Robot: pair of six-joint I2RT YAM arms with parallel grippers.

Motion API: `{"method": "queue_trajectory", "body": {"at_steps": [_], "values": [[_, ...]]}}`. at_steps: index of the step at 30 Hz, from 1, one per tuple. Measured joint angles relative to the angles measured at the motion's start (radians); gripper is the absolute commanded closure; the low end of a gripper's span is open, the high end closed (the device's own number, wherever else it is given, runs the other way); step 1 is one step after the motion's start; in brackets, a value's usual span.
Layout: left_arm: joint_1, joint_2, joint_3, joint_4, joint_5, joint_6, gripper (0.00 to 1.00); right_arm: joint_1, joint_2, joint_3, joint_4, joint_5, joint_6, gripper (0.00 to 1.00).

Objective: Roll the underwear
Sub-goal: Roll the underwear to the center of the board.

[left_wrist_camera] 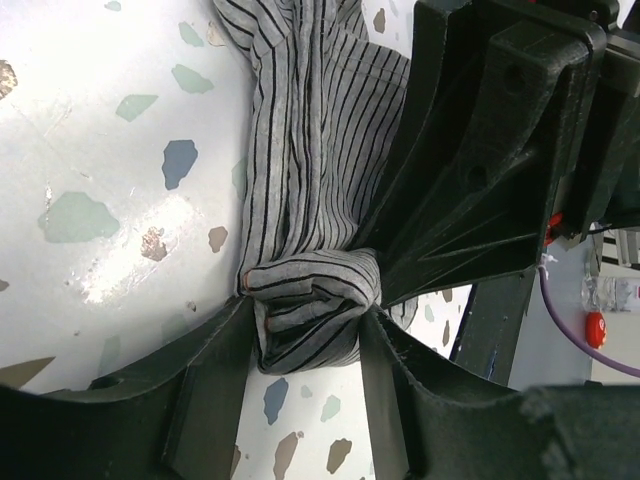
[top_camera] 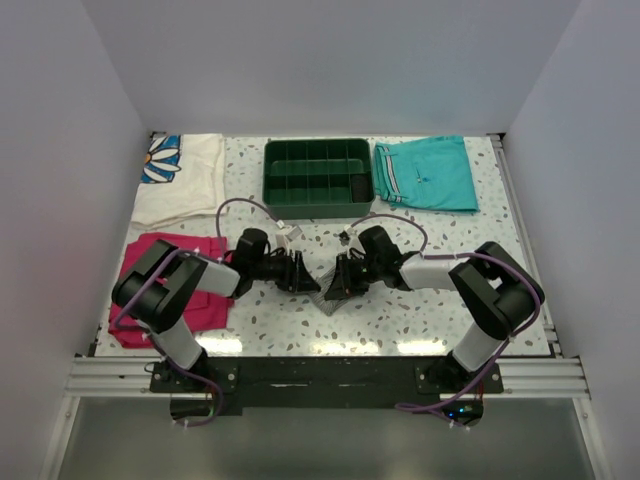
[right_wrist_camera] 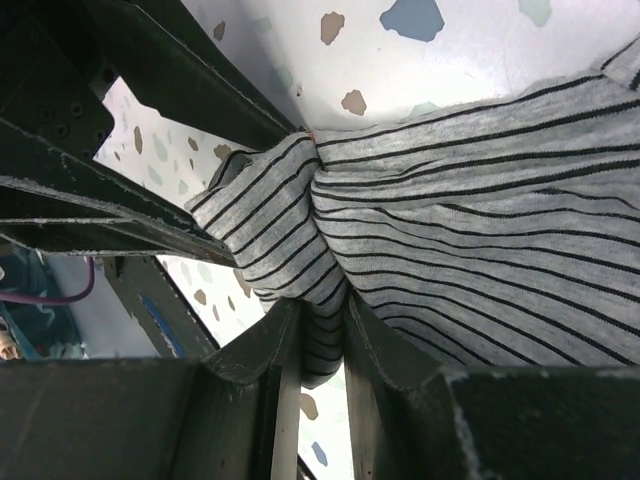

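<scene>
The underwear (top_camera: 328, 296) is a small grey-and-black striped cloth on the speckled table between the two arms. In the left wrist view its rolled end (left_wrist_camera: 312, 315) sits bunched between my left gripper's fingers (left_wrist_camera: 215, 385), which are closing on it. A thin reddish trim shows at the roll's edge. In the right wrist view the underwear (right_wrist_camera: 470, 250) spreads out flat, and a fold of it is pinched between my right gripper's fingers (right_wrist_camera: 285, 350). My left gripper (top_camera: 303, 275) and right gripper (top_camera: 338, 280) nearly meet over the cloth.
A green divided tray (top_camera: 318, 176) stands at the back centre. Teal shorts (top_camera: 427, 172) lie to its right. A white cloth with a flower print (top_camera: 180, 175) lies back left, and a magenta cloth (top_camera: 165, 285) lies under the left arm.
</scene>
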Motion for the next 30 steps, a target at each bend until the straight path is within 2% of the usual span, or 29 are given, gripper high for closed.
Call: {"method": "queue_trajectory", "body": {"at_steps": [9, 11, 13, 18, 24, 30], "values": [[0.002, 0.066, 0.003, 0.09, 0.023, -0.043, 0.66, -0.001, 0.0, 0.002, -0.004, 0.0, -0.019, 0.77], [0.002, 0.079, 0.003, 0.11, 0.026, -0.054, 0.72, -0.001, 0.0, 0.002, -0.004, 0.0, -0.023, 0.76], [0.002, 0.089, 0.003, 0.125, 0.03, -0.068, 0.83, -0.001, 0.0, 0.002, -0.004, 0.0, -0.026, 0.75], [0.002, 0.106, 0.014, 0.139, 0.039, -0.087, 0.96, -0.002, -0.016, 0.002, -0.016, 0.015, -0.042, 0.6], [0.0, 0.108, 0.034, 0.105, 0.035, -0.087, 0.99, -0.001, -0.131, -0.018, -0.097, 0.13, -0.09, 0.49], [-0.011, 0.086, 0.051, 0.032, 0.008, -0.085, 0.98, 0.004, -0.309, -0.016, -0.249, 0.278, -0.169, 0.46]]}}
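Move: The underwear's rolled edge lies between the open left fingers, some 1 cm to the left gripper's right and 1 cm below it. The underwear's body is centred about 5 cm to that gripper's right and 1 cm farther out. The green tray stands roughly 27 cm ahead, straight out from it, and the pink cloth lies level with it, around 31 cm to its left. The right gripper already holds the rolled edge's other part, with that edge's left part about 2 cm to its left. Ease the left gripper about 1 cm to the right and slightly down, closing its fingers until they pinch the rolled edge, while the right gripper keeps its hold. Only then open the right fingers and draw that gripper away from the underwear, about 5 cm to the right and 4 cm up, tilting its wrist back some 20 degrees. ##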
